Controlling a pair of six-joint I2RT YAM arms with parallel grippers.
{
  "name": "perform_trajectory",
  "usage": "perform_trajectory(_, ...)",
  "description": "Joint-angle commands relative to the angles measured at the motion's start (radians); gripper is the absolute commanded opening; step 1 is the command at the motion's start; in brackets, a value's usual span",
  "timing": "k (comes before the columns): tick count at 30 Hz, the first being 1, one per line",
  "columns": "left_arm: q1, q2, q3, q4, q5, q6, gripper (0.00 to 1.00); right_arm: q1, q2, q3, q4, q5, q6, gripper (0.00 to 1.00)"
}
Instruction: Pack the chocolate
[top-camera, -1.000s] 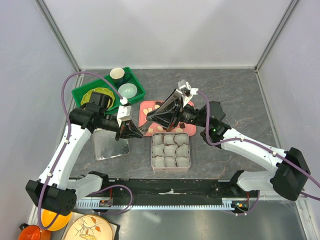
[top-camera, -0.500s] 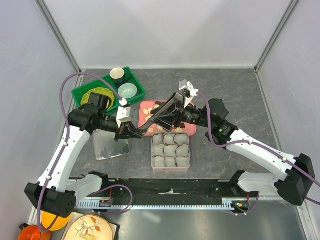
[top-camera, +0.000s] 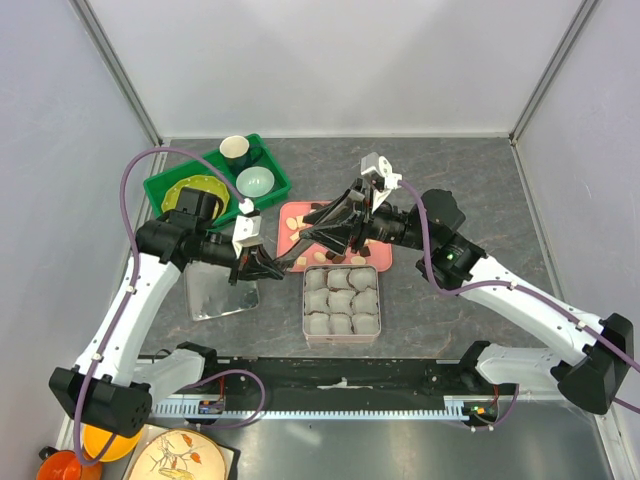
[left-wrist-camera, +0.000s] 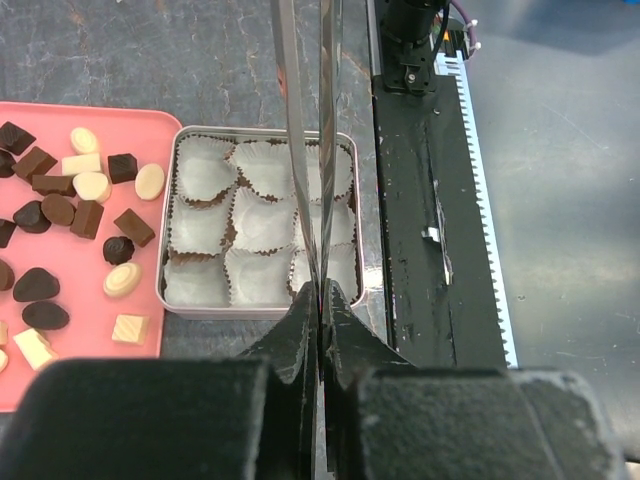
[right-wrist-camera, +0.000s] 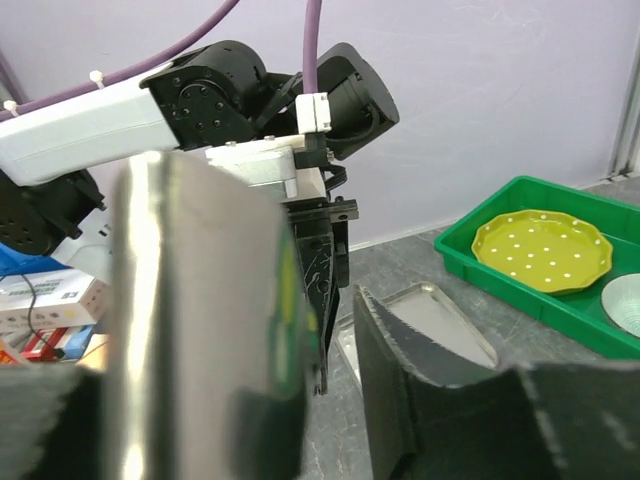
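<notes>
The chocolate (left-wrist-camera: 70, 210), dark brown and cream pieces, lies loose on a pink tray (left-wrist-camera: 80, 300) (top-camera: 295, 213). In front of it stands an open tin (top-camera: 306, 300) (left-wrist-camera: 260, 312) lined with paper cups (left-wrist-camera: 262, 220). My left gripper (top-camera: 262, 266) (left-wrist-camera: 322, 295) is shut on metal tongs (left-wrist-camera: 305, 150) (top-camera: 295, 260), whose thin blades reach out over the tin. My right gripper (top-camera: 318, 228) (right-wrist-camera: 290, 320) is open around the far end of the tongs (right-wrist-camera: 200, 300), with a gap to its right finger (right-wrist-camera: 430, 390). The left gripper (right-wrist-camera: 322, 290) faces it closely.
A green bin (top-camera: 165, 188) (right-wrist-camera: 560, 290) with a yellow plate and two cups stands at the back left. The tin's lid (top-camera: 220, 290) (right-wrist-camera: 430, 320) lies flat under the left arm. A black toothed rail (top-camera: 340, 375) runs along the near edge.
My right gripper's jaws have spread apart from the tongs and its wrist has drawn back to the right. The left gripper has stayed shut on the tongs.
</notes>
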Motion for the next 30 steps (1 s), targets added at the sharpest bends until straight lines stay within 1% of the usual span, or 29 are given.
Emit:
perform_trajectory(1, 0.0, -0.022, 0.003, -0.028, 0.019, 0.04, 0.02, -0.003, -0.001, 0.048, 0.0, -0.049, -0.011, 0.43)
perform_trajectory(3, 0.001, -0.022, 0.003, -0.04, 0.015, 0.047, 0.02, -0.003, -0.001, 0.062, -0.02, -0.084, -0.023, 0.43)
perform_trajectory(9, 0.0, -0.022, 0.003, -0.071, 0.012, 0.073, 0.02, -0.006, 0.001, 0.125, -0.176, -0.154, -0.096, 0.42)
perform_trajectory(14, 0.0, -0.025, 0.009, -0.076, 0.015, 0.071, 0.02, -0.006, -0.001, 0.126, -0.18, -0.167, -0.095, 0.41)
perform_trajectory(22, 0.0, -0.03, 0.023, -0.092, 0.018, 0.071, 0.01, -0.005, 0.008, 0.109, -0.174, -0.186, -0.084, 0.34)
perform_trajectory(25, 0.0, -0.031, 0.025, -0.097, 0.022, 0.071, 0.02, -0.005, 0.005, 0.099, -0.161, -0.18, -0.08, 0.29)
perform_trajectory(26, -0.002, -0.031, 0.025, -0.096, 0.024, 0.073, 0.02, -0.005, 0.005, 0.096, -0.158, -0.166, -0.078, 0.22)
perform_trajectory(30, -0.002, -0.03, 0.026, -0.102, 0.03, 0.068, 0.02, -0.006, -0.021, 0.074, -0.128, -0.132, -0.077, 0.13)
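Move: The tongs slant upward from the left fingers, which already pinch their lower end, to the open right hand; their handle lies about 2 cm back and 1 cm to the right of the right hand point, at about its height. From the left hand the handle is roughly 2 cm ahead, 8 cm right and 14 cm up. The chocolate box sits about 37 cm below the right hand, some 4 cm right and level fore-and-aft; the pink tray is about 15 cm farther out than the box. The right hand eases back about 2.5 cm towards the tongs' handle, swinging some 8 degrees counter-clockwise and rolling its left side slightly down, so that the handle comes midway between its half-open fingers. After sinking barely a centimetre it closes to roughly half its former gap and clasps the handle, while the left hand keeps its pinch on the lower end and drifts back about 1.5 cm. ##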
